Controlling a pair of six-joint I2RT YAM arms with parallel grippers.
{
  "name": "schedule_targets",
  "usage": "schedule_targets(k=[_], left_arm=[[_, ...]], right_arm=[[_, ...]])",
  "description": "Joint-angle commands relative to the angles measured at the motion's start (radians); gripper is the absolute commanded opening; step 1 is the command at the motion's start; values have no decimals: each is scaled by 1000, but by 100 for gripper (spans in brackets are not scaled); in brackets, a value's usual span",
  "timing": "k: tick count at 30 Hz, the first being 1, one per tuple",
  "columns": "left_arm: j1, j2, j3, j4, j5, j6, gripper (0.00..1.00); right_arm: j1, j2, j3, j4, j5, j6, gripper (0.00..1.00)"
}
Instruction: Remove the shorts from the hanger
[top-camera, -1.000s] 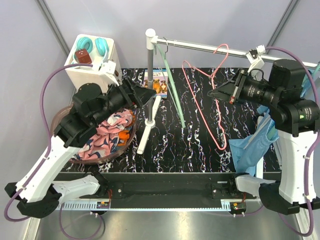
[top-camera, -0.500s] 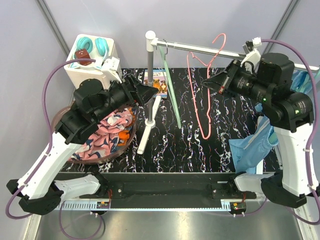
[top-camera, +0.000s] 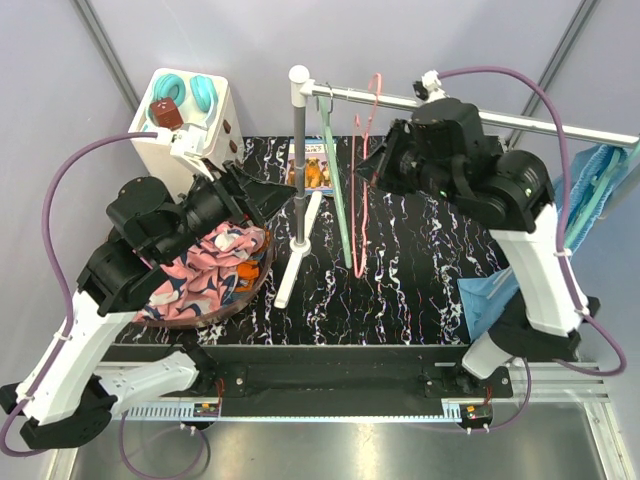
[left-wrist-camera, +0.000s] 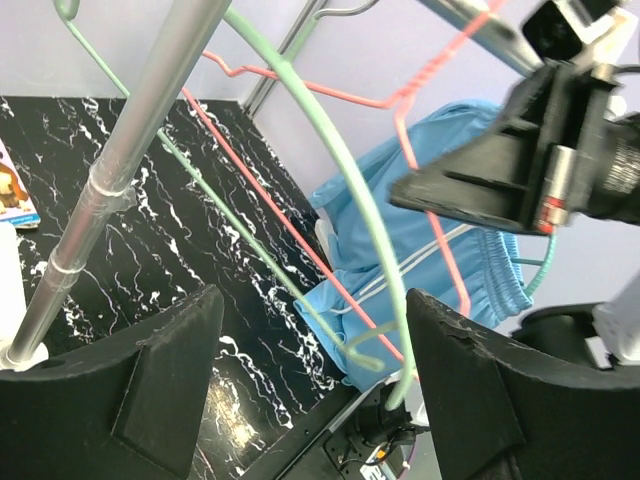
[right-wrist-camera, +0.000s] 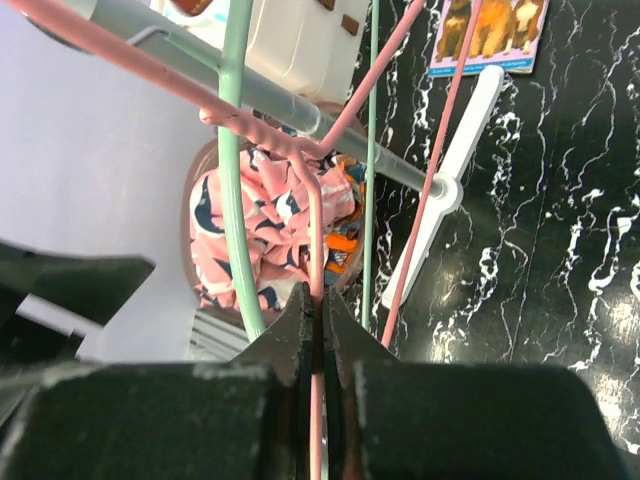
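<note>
My right gripper (top-camera: 375, 172) (right-wrist-camera: 318, 300) is shut on the wire of a bare pink hanger (top-camera: 360, 170) (right-wrist-camera: 315, 210), whose hook is up at the grey rail (top-camera: 470, 105). A bare green hanger (top-camera: 340, 180) (left-wrist-camera: 340, 170) hangs just left of it. The pink printed shorts (top-camera: 205, 270) (right-wrist-camera: 250, 220) and the orange patterned shorts (top-camera: 250, 268) (right-wrist-camera: 342, 245) lie in the brown basket (top-camera: 125, 232). The light blue shorts (top-camera: 490, 300) (left-wrist-camera: 420, 240) droop at the table's right edge, the waistband on a teal hanger (top-camera: 600, 190). My left gripper (top-camera: 280, 190) (left-wrist-camera: 310, 380) is open and empty by the rack pole (top-camera: 298, 150).
The rack's white foot (top-camera: 295, 255) crosses the black marble table (top-camera: 420, 270). A white box (top-camera: 185, 125) with teal items stands at the back left. A card with dog pictures (top-camera: 312, 165) lies behind the pole.
My right arm has swung left along the rail, carrying the pink hanger from the right side to beside the green one. My left arm has drawn back slightly to the left, jaws still open.
</note>
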Motion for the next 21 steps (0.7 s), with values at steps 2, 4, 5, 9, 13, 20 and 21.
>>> schedule_targets(k=[2,4,5,9,13,20,21], left_arm=[[-6,-40,-13,2,7,5,77],[-4,-55,-22,-1,3,6,77],[-4,-59,-24,-9,2,6,77],[-4,-73,-25,-29,-2,-2,78],[-4,-79,-28,-41,2,-18,78],[-4,-76,-12,-41,28,-60,81],[-4,-75,-11,-41,47,-72,82]], right_arm=[[44,119,197,-111,130,-29,2],[61,140,203,-109,123,-42,3],[64,145,200,-108,116,-47,4],[69,165,191,-120,103,-61,11],[68,145,169,-122,104,-61,34],[68,-10,4,-76,93,-52,66],[68,-33,-18,-71,92,-50,71]])
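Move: The right hand grips the pink hanger by its near shoulder, with the hook up at the rail. The rail spot meant for the hook lies about 10 cm ahead of this hand, 4 cm left and 8 cm above. The green hanger's hook sits 3 cm left of that spot, and the post top some 7 cm left of it and 1 cm farther out. From the left hand, the spot is about 13 cm ahead, 9 cm right and 7 cm above. Leftward, with some forward travel, the right hand carries the pink hanger about 3 cm along the rail towards the green one, sinking some 2 cm. The fingers then open wide and let go of the hanger's shoulder, and the hand starts back and to the right, still sinking slightly. The empty left hand, open throughout, eases back and left from the hangers, about 2.5 cm. ##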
